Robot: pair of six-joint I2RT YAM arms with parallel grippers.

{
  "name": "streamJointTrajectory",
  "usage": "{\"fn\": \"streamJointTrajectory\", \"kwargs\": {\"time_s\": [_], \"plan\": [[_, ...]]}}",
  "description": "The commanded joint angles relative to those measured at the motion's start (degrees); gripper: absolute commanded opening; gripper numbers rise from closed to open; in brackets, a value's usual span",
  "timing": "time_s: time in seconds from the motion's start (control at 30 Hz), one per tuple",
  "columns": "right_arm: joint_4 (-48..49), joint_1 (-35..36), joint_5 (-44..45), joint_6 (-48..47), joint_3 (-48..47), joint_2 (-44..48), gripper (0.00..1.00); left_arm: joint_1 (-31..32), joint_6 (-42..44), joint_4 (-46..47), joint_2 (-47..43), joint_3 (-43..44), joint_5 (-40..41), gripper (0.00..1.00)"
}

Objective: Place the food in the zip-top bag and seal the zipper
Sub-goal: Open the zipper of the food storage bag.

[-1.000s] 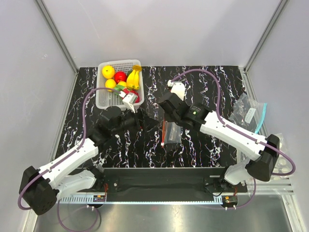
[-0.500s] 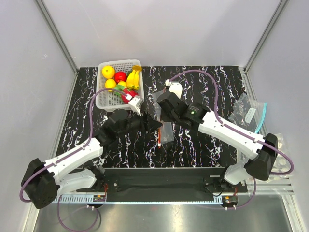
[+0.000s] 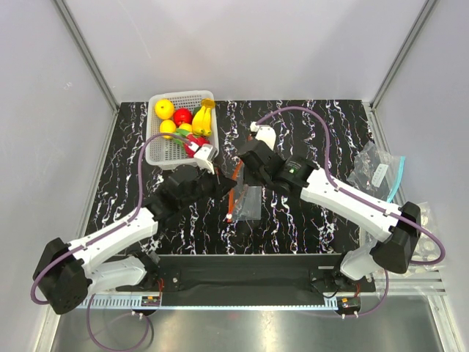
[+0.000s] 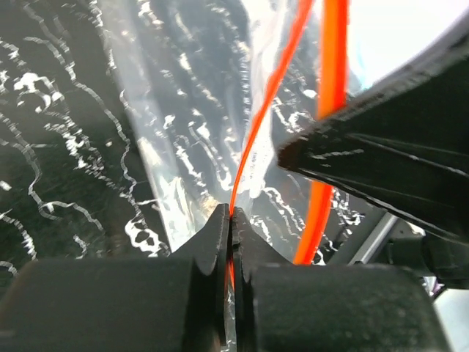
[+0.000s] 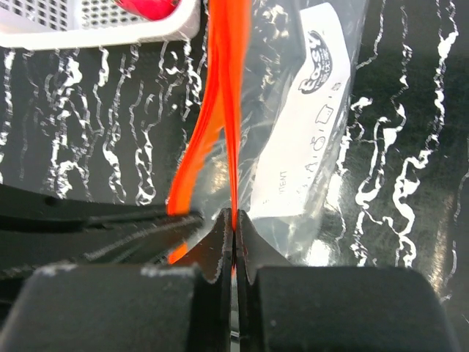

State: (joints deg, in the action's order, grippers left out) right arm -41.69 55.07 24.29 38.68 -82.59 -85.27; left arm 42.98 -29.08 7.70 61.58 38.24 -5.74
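Note:
The clear zip-top bag [image 3: 248, 199] hangs just above the table's middle, its red-orange zipper [image 3: 233, 198] along the left edge. My left gripper [image 3: 228, 191] is shut on one lip of the zipper [image 4: 258, 121]. My right gripper [image 3: 239, 173] is shut on the other lip [image 5: 231, 88]. In the right wrist view the two lips bow apart, so the bag's mouth is open. The bag's white label [image 5: 315, 139] shows through the plastic. The food lies in the white mesh basket [image 3: 157, 151]: a banana bunch [image 3: 203, 119], a yellow fruit [image 3: 164, 108] and a dragon fruit [image 3: 195, 141].
A second clear bag with a teal edge [image 3: 378, 173] lies at the right of the table. A clear bubbled sheet [image 3: 429, 251] sits off the table's right corner. The basket's rim [image 5: 102, 29] is just beyond the bag in the right wrist view.
My left gripper has shut on the zipper's lip. The right gripper has pulled the bag a little to the left.

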Motion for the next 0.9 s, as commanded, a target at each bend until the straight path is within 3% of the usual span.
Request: {"fn": "streamJointTrajectory", "kwargs": {"time_s": [0.0,0.23,0.33,0.47,0.57,0.63,0.73,0.87], "plan": [[-2.9,-0.1,1.3,-0.4,-0.6,0.9,0.00,0.3,0.6,-2.0,0.0,4.2,4.6,0.00],[-17.5,-0.1,8.8,-1.1,-4.4,0.0,0.00,-0.2,1.5,-13.8,-1.6,9.5,13.2,0.00],[-27.9,-0.2,11.5,-2.0,-10.5,0.0,0.00,-0.3,0.0,-15.2,-0.2,13.5,8.7,0.00],[-46.0,-0.3,14.8,-2.0,-21.2,-1.1,0.00,2.4,-6.9,-7.9,6.5,17.6,-4.2,0.00],[-51.5,-0.2,15.9,-2.4,-24.6,-2.3,0.00,5.5,-13.3,2.6,12.1,16.6,-9.6,0.00],[-51.2,-0.3,14.8,-3.1,-24.6,-2.5,0.00,6.3,-17.7,13.5,16.1,14.3,-14.8,0.00],[-49.4,-0.3,13.6,-4.4,-21.8,-4.4,0.00,6.3,-23.6,22.2,19.7,9.0,-16.4,0.00],[-41.4,-0.2,9.7,-7.6,-17.5,-8.8,0.00,4.6,-22.3,21.8,17.7,1.5,-12.6,0.00]]}}
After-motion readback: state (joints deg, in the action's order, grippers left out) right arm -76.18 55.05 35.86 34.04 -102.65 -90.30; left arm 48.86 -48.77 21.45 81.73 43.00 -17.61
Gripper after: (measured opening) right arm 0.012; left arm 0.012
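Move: My left and right fingertips each already pinch one orange lip of the food storage bag. Its body hangs about 4 cm to the right of my left hand and roughly 6 cm lower, nearly under my right hand, some 3 cm nearer my base. From the left hand, the dragon fruit is about 16 cm ahead and 14 cm left, and the fruit basket's middle about 21 cm ahead and 18 cm left. I swing the bag to the right with both hands, keeping both pinches on the orange lips: about 9 cm sideways, away from the fruit basket, rising briskly partway and then dropping again. My left hand, first easing slightly left, ends a little back and lower, tipping about 20 degrees down; my right rolls left side down some 25 degrees and ends higher than it began. ##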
